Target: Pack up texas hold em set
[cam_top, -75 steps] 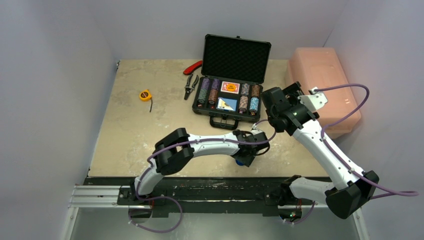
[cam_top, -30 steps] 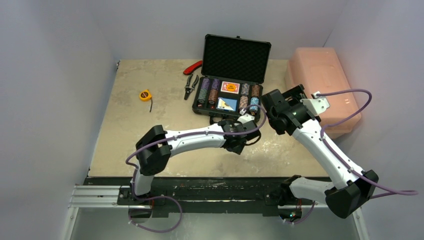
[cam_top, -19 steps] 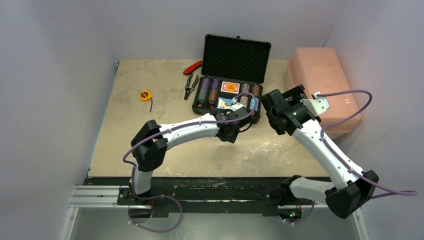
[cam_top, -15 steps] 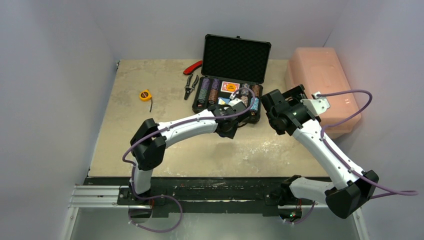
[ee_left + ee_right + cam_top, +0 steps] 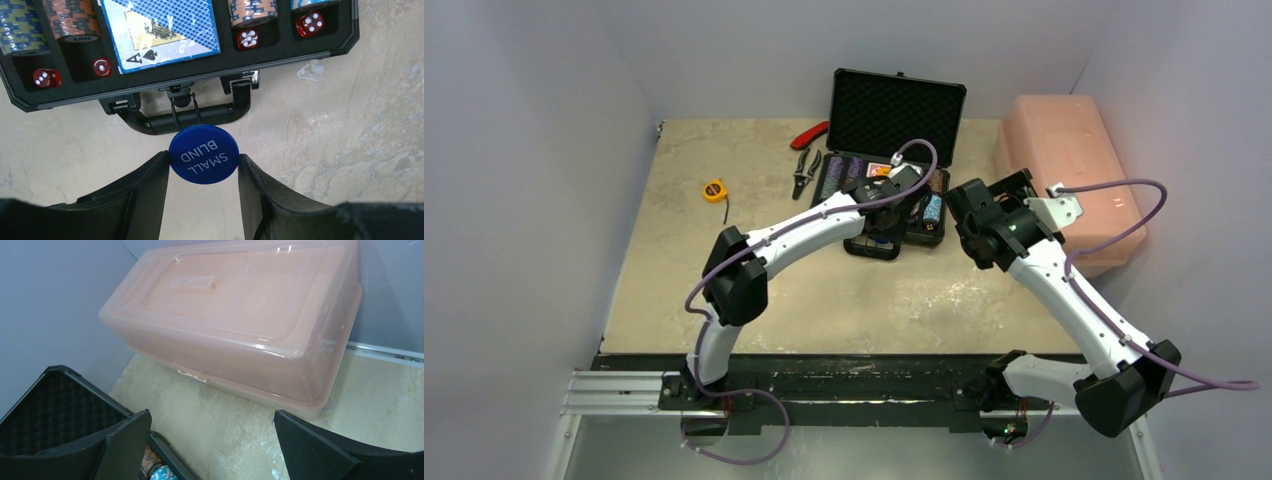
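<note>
The black briefcase lies open at the table's far middle, its foam lid upright. In the left wrist view its tray holds striped chip stacks, a blue card deck and small red dice. My left gripper is shut on a blue disc marked SMALL BLIND, held just above the case's handle. My right gripper stands wide open and holds nothing, hovering to the right of the case's right edge.
A pink plastic box sits at the far right, close behind the right gripper. A red-handled tool and black pliers lie left of the case. A yellow tape measure rests further left.
My left arm has carried the blue disc from near the table's front edge up to the case's handle. The right arm has barely moved.
</note>
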{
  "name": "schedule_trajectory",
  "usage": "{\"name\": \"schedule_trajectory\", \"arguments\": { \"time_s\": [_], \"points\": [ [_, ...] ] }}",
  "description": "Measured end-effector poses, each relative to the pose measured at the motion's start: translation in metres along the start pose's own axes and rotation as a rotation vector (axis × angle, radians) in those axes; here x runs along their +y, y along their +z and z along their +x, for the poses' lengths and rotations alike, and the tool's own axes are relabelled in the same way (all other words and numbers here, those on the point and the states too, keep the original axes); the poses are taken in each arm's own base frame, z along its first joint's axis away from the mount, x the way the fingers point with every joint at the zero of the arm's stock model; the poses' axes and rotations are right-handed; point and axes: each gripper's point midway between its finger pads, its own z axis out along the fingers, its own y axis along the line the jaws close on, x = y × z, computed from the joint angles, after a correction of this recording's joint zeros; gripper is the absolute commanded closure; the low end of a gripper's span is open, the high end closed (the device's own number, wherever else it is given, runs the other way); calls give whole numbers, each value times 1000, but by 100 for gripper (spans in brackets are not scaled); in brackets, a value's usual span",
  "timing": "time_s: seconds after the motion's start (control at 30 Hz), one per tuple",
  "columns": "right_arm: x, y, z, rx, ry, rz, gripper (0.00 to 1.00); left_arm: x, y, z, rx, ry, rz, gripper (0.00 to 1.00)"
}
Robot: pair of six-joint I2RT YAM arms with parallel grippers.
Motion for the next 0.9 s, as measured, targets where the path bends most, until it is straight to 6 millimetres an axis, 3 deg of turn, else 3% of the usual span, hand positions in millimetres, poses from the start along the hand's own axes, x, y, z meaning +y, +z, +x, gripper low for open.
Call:
{"name": "schedule_trajectory", "arguments": {
  "time_s": [0.37, 0.67, 0.9],
  "points": [
    [0, 1, 6, 1, -12, -4, 2, 8, 17, -36, -10, -13, 8, 100],
    [0, 2, 6, 1, -16, -5, 2, -2, 29, -55, -22, -1, 38, 100],
    [2, -1, 8, 5, -15, -15, 2, 8, 36, -68, -31, -33, 40, 100]
  ]
}}
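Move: My left hand still pinches the blue small blind button; the blue card deck in the case lies about 10 cm ahead of it, nearly straight on, some 4 cm lower. The red card deck is roughly 8 cm beyond that, the peach chip stack about 12 cm ahead and 7 cm right, and the case handle 2 cm ahead and below. From my idle right hand the blue deck is some 28 cm left, 11 cm ahead and well below. With my fingers holding the small blind button at its edges, I carry it forward about 7.5 cm with my left hand, from over the handle in across the case's front rim towards the blue card deck. On the way I drift about 2 cm to the right and rise only about 1 cm, the wrist's tilt staying nearly unchanged. ##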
